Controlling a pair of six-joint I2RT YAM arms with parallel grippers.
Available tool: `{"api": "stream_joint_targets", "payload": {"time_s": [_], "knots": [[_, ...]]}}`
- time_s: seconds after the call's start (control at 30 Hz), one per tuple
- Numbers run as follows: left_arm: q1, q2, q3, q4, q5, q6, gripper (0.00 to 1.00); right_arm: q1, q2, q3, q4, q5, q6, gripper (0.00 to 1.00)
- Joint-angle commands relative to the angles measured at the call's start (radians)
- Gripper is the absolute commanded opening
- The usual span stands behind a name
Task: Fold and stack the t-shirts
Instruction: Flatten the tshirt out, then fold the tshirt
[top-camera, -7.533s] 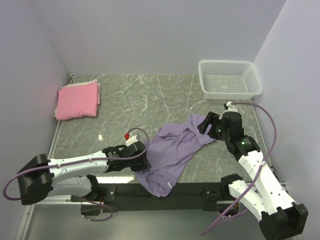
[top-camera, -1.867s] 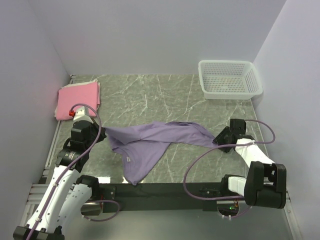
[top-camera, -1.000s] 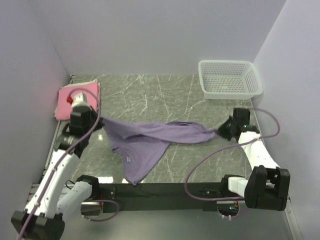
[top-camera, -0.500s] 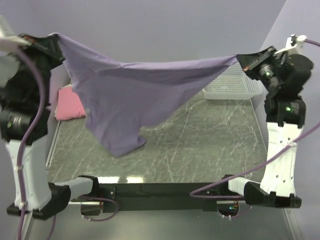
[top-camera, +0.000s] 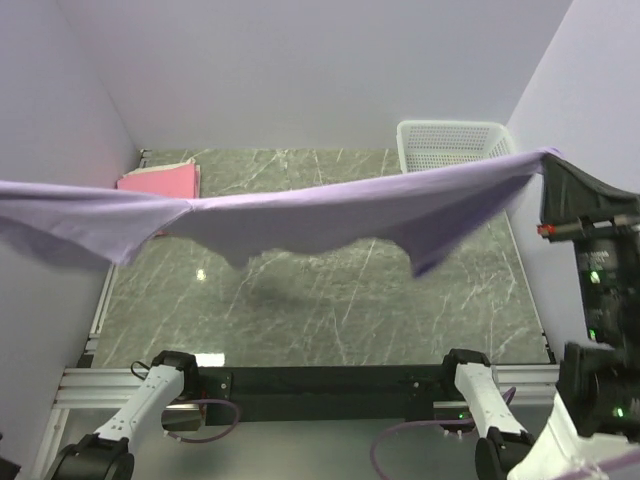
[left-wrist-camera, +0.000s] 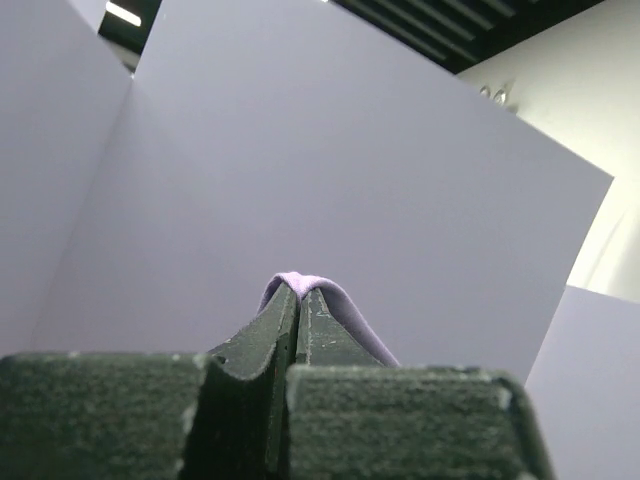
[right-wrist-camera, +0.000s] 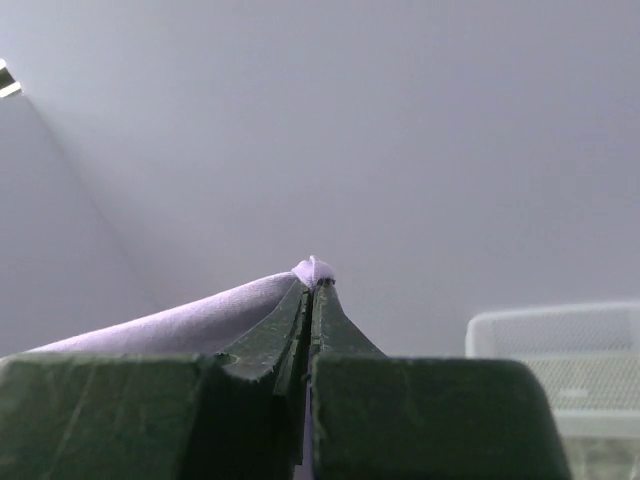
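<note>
The lavender-purple t-shirt (top-camera: 330, 215) hangs stretched wide in the air, high over the table, from the left edge of the top view to the right wall. My right gripper (top-camera: 551, 166) is shut on its right end, and the cloth (right-wrist-camera: 200, 322) peeks out over the closed tips (right-wrist-camera: 313, 281). In the top view my left gripper is out of frame. The left wrist view shows it (left-wrist-camera: 298, 291) shut on a fold of purple cloth (left-wrist-camera: 345, 305). The pink t-shirt (top-camera: 165, 181) lies folded at the table's back left, partly hidden behind the purple one.
The white mesh basket (top-camera: 440, 142) stands at the back right corner, its front hidden by the raised shirt; its rim also shows in the right wrist view (right-wrist-camera: 560, 335). Below lies the grey marble table (top-camera: 350, 300), with walls close on the left, back and right.
Both arms have lifted the purple shirt off the table and pulled it out wide. It now hangs level and taut, closer to the camera, and the left gripper has left the top view.
</note>
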Motion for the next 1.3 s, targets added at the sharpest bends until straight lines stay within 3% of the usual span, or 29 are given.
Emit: {"api": "stream_joint_targets", "payload": {"time_s": [0.0, 0.13, 0.23, 0.37, 0.53, 0.63, 0.8, 1.0, 1.27], "knots": [[0.005, 0.054, 0.050, -0.051, 0.015, 0.048, 0.01, 0.027, 0.005, 0.034, -0.036, 0.153, -0.130, 0.00], [0.005, 0.082, 0.041, -0.048, 0.029, 0.069, 0.01, 0.049, -0.001, 0.007, -0.038, 0.199, -0.186, 0.00], [0.005, 0.111, -0.046, -0.014, 0.035, 0.083, 0.01, 0.053, 0.007, -0.081, -0.018, 0.173, -0.186, 0.00], [0.007, 0.155, -0.300, 0.063, 0.046, 0.078, 0.01, 0.053, 0.011, -0.289, 0.057, 0.110, -0.128, 0.00], [0.005, 0.264, -0.638, 0.263, 0.027, 0.069, 0.01, 0.053, 0.105, -0.559, 0.099, 0.199, -0.062, 0.00], [0.005, 0.383, -0.736, 0.395, 0.027, 0.060, 0.01, 0.053, 0.187, -0.676, 0.189, 0.250, -0.042, 0.00], [0.005, 0.639, -0.761, 0.500, 0.037, 0.051, 0.01, 0.053, 0.342, -0.779, 0.382, 0.311, -0.013, 0.00], [0.011, 0.864, -0.683, 0.534, 0.070, 0.040, 0.01, 0.053, 0.628, -0.696, 0.484, 0.284, -0.037, 0.00], [0.031, 0.962, -0.631, 0.520, 0.130, 0.020, 0.01, 0.053, 0.766, -0.646, 0.493, 0.262, -0.056, 0.00]]}}
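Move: The left gripper holds one end of the raised purple t-shirt; its end goes to the bare far-left tabletop, about 49 cm ahead, 8 cm right and 65 cm below. The pink stack lies some 47 cm ahead, 14 cm left and 62 cm below. From the right gripper, holding the other end, the far-right landing spot is about 29 cm ahead, 7 cm right and 55 cm below, and the white basket 44 cm ahead, 12 cm right and 51 cm below. Keep both grippers shut on the purple t-shirt and, after a slight draw back, swing them forward and down together, the left about 50 cm each way to beside the pink stack, the right some 30 cm forward and 45 cm down to the basket's near rim. Tip both hands down 60 degrees or more, laying the cloth's free part on the table and finishing with a slower forward drag. ##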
